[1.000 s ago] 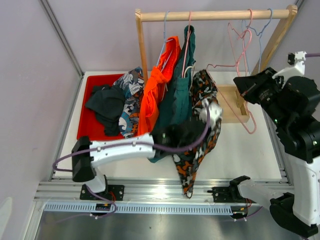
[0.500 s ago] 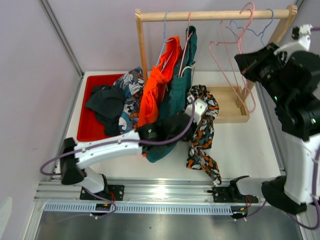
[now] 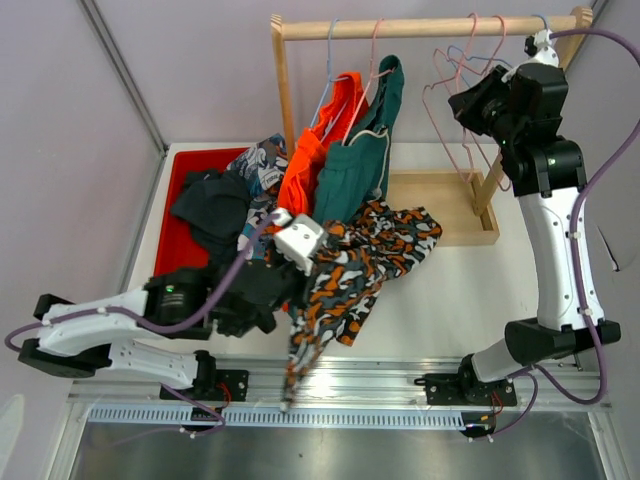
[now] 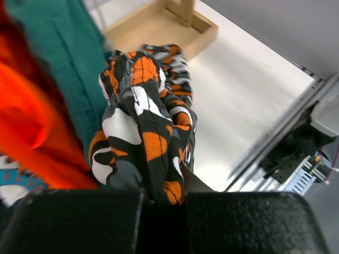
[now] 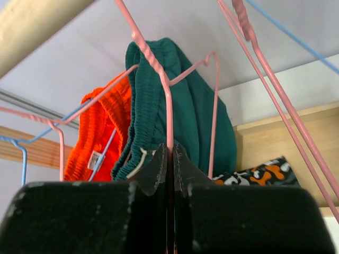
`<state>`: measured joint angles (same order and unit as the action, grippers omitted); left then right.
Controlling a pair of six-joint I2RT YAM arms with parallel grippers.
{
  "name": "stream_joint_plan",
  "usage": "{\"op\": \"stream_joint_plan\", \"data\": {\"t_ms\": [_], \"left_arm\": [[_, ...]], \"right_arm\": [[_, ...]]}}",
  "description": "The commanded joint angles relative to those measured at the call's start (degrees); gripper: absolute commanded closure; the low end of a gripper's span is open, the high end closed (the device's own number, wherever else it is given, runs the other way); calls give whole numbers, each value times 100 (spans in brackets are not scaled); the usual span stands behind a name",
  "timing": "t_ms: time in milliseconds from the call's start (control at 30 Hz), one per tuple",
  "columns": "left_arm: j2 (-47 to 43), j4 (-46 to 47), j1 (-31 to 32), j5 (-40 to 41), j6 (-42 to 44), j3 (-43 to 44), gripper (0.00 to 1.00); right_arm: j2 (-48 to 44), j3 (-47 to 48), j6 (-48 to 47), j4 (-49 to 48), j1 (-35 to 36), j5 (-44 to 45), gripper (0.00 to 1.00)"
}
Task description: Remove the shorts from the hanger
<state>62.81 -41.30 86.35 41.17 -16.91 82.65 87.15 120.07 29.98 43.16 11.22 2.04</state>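
Observation:
My left gripper (image 3: 290,248) is shut on the orange-black-white print shorts (image 3: 355,275), which drape across the table off any hanger; they fill the left wrist view (image 4: 145,127). Bright orange shorts (image 3: 315,150) and dark teal shorts (image 3: 365,150) hang on hangers from the wooden rail (image 3: 420,28); both show in the right wrist view, the orange pair (image 5: 100,132) and the teal pair (image 5: 185,111). My right gripper (image 3: 468,105) is shut on an empty pink hanger (image 5: 159,79) up at the rail. Near-black shorts (image 3: 212,210) and blue-white print shorts (image 3: 262,170) lie in the red tray (image 3: 175,255).
Several empty pink and blue hangers (image 3: 470,70) hang at the rail's right end. The rack's wooden base (image 3: 440,205) sits behind the print shorts, its left post (image 3: 284,90) by the tray. A metal rail (image 3: 400,375) runs along the near table edge.
My left gripper pulled the print shorts up and left, off the rack, toward the tray. My right gripper moved the empty pink hanger back toward the rail.

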Motion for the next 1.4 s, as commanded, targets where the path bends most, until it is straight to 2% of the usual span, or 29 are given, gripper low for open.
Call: {"op": "stream_joint_plan", "data": {"t_ms": [0, 67, 100, 167, 200, 233, 267, 333, 367, 500, 633, 733, 800, 933, 1000, 1067, 1133, 1200, 1300, 1367], "left_arm": [[-286, -1195, 40, 970, -24, 925, 100], [-252, -1573, 40, 1583, 274, 1208, 100], [-216, -1600, 40, 1796, 450, 1618, 100], [-155, -1505, 40, 2331, 1115, 1885, 100], [-137, -1330, 32, 2500, 1433, 2156, 100], [-137, -867, 23, 2641, 2149, 2220, 100], [-137, -575, -3, 2720, 2531, 2290, 100], [-163, 266, -91, 2800, 3138, 2395, 100], [-172, 515, -135, 2783, 3672, 2413, 100], [-111, 1500, -355, 2695, 4712, 2712, 100], [-23, 3035, -408, 2712, 6194, 3124, 100], [196, 3731, -495, 2642, 7057, 3538, 100], [459, 3735, -653, 2502, 7175, 3968, 100], [750, 3497, -1197, 2282, 7140, 4207, 100], [838, 3174, -1549, 2090, 6834, 4162, 100], [961, 2497, -2199, 1861, 6114, 4224, 100], [1206, 1838, -2963, 1474, 5402, 4643, 100], [1417, 1521, -3525, 1054, 4988, 4891, 100], [1988, 1282, -4920, 631, 4513, 5427, 100], [2514, 1107, -5494, 245, 4013, 5725, 100]], "right_arm": [[-697, -746, -27, -597, -59, -143, 100], [-962, -1133, -9, -703, -76, -143, 100], [-1094, -1457, -1, -712, -94, -143, 100], [-1455, -1758, -1, -747, -94, -308, 100], [-1560, -1890, -27, -739, -103, -319, 96], [-1761, -2126, -44, -730, -103, -345, 70], [-1833, -2224, -53, -721, -103, -362, 49], [-2000, -2452, -88, -668, -103, -354, 14], [-2122, -2523, -106, -616, -103, -354, 2], [-2387, -2857, -159, -536, -120, -319, 0], [-2572, -3182, -150, -571, -147, -345, 1], [-2651, -3385, -124, -633, -147, -389, 1], [-2695, -3499, -71, -677, -147, -433, 1], [-2739, -3622, -36, -765, -138, -512, 1], [-2748, -3657, -27, -765, -138, -529, 1], [-2791, -3719, -36, -765, -155, -547, 0], [-2835, -3789, -62, -756, -147, -582, 1], [-2862, -3833, -71, -747, -156, -643, 1], [-2888, -3921, -106, -730, -164, -714, 1], [-2914, -3956, -167, -695, -182, -775, 1]]}}
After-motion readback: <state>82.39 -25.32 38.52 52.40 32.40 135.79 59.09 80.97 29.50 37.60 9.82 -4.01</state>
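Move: The left hand already pinches the patterned shorts; the red bin lies about 25 cm ahead, 27 cm left and 34 cm below it. Still hanging beside its way are the teal shorts, some 25 cm ahead and 3 cm right, and the orange shorts, 22 cm ahead and 6 cm left, both near hand height. The right hand still grips an emptied pink hanger, with the rack bar roughly 6 cm straight ahead and 12 cm above. Left hand swings the shorts up and left, some 40 cm, high above the bin; right opens, backing down. ##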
